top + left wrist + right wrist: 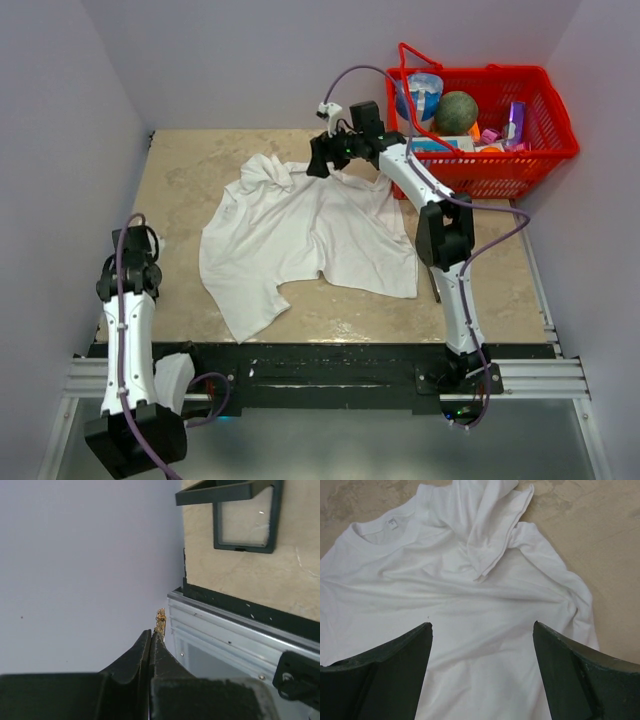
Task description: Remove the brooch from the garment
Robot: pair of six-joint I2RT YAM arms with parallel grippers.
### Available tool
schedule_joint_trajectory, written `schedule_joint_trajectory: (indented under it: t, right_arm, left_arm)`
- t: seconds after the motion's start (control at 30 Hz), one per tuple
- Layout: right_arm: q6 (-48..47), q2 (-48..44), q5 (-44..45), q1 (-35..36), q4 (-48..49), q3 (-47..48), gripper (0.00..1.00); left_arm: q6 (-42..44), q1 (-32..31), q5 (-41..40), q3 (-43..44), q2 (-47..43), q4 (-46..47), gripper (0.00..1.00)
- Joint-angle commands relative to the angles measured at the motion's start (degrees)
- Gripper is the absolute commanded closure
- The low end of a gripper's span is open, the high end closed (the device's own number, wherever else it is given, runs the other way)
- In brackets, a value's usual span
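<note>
The garment [300, 235] is a white shirt lying wrinkled and spread on the table, one sleeve folded over near the collar [485, 535]. My right gripper [318, 160] hovers over its far edge, open, with only white cloth [470, 595] between its fingers [482, 625]. My left gripper [135, 245] is off to the left near the table's front edge, away from the shirt. It is shut [151, 632], and the brooch [160, 618], a tiny orange-gold piece, sticks out from its tips. The brooch is too small to make out in the top view.
A red basket [545, 150] full of items stands at the back right, close behind the right arm. A thin dark bar [435, 285] lies by the shirt's right edge. A black-framed clear tray [240, 515] sits on the table near the front rail [235, 625].
</note>
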Motion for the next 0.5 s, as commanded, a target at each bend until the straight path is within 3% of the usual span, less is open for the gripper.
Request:
schedule_joint_trajectory:
  t: [0.0, 0.27, 0.47]
  right_arm:
    - [-2.70, -2.85, 1.66, 0.66, -6.74, 2.15, 0.15]
    - [-0.86, -3.64, 2.89, 2.06, -4.73, -1.01, 0.12]
    - [-1.30, -5.05, 3.59, 3.47, -4.37, -2.86, 0.11]
  left_arm:
    - [1.00, 0.21, -7.55, -9.04, -5.88, 18.09, 1.00]
    - [8.91, 0.12, -11.42, -23.99, -5.99, 42.16, 1.00]
    - [7.09, -0.58, -10.01, -24.09, 0.07, 46.85, 1.00]
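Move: Held in the left fingers, the gold brooch is bound for the open black case, whose middle lies about 8 cm ahead of the left hand, 2 cm to its right and 14 cm below. The garment's middle is some 25 cm ahead of that hand and 42 cm to its right, 15 cm below. From the right hand, the case is roughly 31 cm back and 44 cm left, 12 cm below; the garment's middle is 14 cm back, 4 cm left, 13 cm below. Lowering the brooch towards the height of the open black case, the left hand sinks about 6 cm and drifts left some 3 cm, easing forward only at the end; its left-pointing fingers swing up by 10 to 15 degrees and stay shut on the brooch. The empty, open right hand draws back and down a little over the garment, some 3 cm in all. ##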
